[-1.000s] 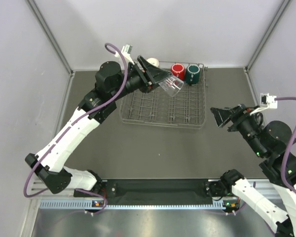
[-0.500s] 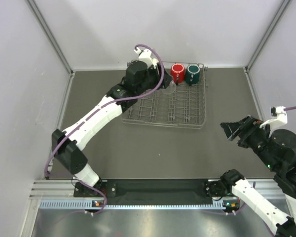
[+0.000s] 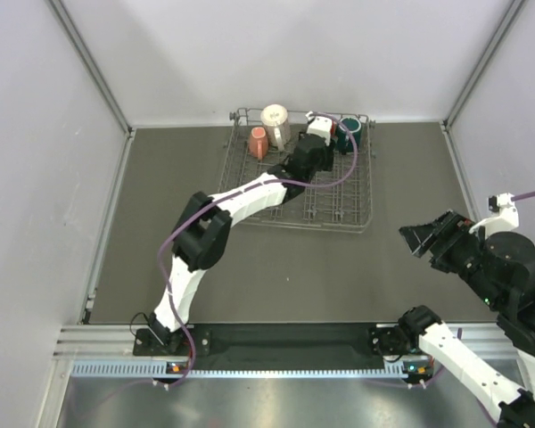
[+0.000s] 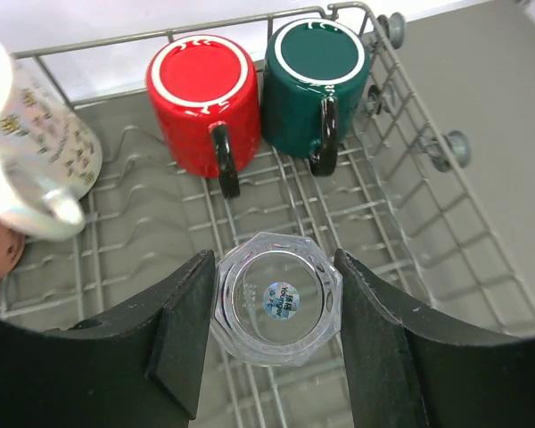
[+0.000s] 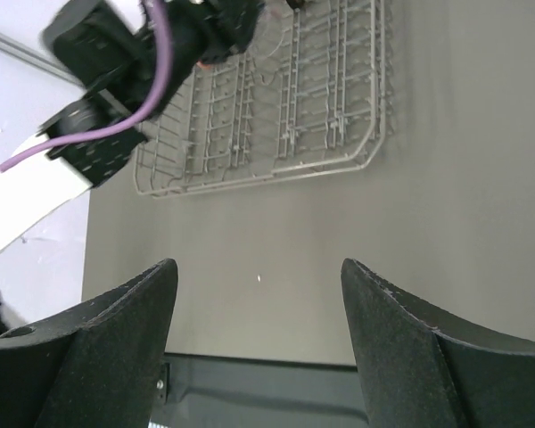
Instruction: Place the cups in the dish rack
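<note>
The clear glass is upside down, its stickered base towards the left wrist camera. My left gripper is shut on its sides, low over the wires of the dish rack. Just beyond it, the red mug and dark green mug stand upside down side by side. The white speckled mug and salmon-pink mug sit at the rack's back left. My right gripper hangs open and empty over the table, to the right of the dish rack.
My left arm stretches diagonally over the rack's left half. Grey walls enclose the table on three sides. Dark bare table surface lies between the rack and the arm bases.
My left arm has swung out over the rack and carried the glass down near the red and green mugs, uncovering the white and pink mugs. My right arm drew back slightly.
</note>
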### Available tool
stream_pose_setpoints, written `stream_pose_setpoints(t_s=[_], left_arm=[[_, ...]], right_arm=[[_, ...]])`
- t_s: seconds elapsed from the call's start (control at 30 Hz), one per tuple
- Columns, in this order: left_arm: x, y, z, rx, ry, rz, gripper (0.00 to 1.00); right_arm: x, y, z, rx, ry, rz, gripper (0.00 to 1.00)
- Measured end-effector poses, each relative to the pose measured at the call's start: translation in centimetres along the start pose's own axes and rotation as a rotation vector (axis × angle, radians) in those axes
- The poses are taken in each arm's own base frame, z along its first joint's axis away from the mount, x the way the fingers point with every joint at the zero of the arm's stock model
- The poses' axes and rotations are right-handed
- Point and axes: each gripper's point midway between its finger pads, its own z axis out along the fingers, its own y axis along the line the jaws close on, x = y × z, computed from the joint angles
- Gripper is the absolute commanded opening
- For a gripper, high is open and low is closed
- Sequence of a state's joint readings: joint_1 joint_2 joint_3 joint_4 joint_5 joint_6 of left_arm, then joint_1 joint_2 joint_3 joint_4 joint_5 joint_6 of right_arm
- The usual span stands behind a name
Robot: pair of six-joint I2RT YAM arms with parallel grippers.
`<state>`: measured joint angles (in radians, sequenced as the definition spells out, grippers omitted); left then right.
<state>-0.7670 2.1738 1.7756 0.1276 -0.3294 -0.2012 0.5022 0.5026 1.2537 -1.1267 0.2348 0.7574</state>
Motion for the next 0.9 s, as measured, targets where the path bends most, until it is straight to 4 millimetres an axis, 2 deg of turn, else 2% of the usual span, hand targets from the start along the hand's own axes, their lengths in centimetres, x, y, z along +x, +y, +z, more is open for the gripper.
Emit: stream_pose_setpoints(t_s=[0.13,0.27,0.6,0.9], left_arm=[[1.3,-0.8,2.4,-0.037,-0.033,0.047,0.00],[1.2,-1.7,3.9,-0.047,-0.073,0.045,0.00],[0.1,-1.8,6.3,-0.103,-0.162,0.007,0.00],[2.3,-1.2,7.4,-0.130,-0.152,-0.008,0.00]], right_arm=[[0.3,-0.5,-0.5,0.012,0.010,0.008,0.74],[-0.1,-0.7,-1.5,0.009,-0.007,0.018,0.74],[-2.0,-1.0,-4.3,-0.002,-0.092,0.040,0.75],[-1.6,-2.0,-4.8,0.026,-0.091,0.045,0.75]])
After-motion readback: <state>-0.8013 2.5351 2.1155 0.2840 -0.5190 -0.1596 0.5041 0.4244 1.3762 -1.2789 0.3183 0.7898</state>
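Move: The left hand already holds the upturned glass; the free rack spot just in front of the red and green mugs lies about 6 cm ahead, 5 cm to its right and 11 cm below. The red mug stands some 16 cm straight ahead, the green mug 16 cm ahead and 10 cm right, the white mug 16 cm ahead and 13 cm left, all roughly 9 cm lower. From the right hand, that spot is about 41 cm ahead, 15 cm left and 25 cm below. The left hand keeps its grip on the glass and carries it over the rack, forward about 5 cm and some 4 cm right towards the spot before the red and green mugs' handles, dipping at first, then nearly level, then sinking again to about 4 cm lower in all, while its fingertips swing slightly counter-clockwise and lift by under 10 degrees. The empty right hand, its fingers still open, draws back and to its right, away from the rack, and rises a little. ##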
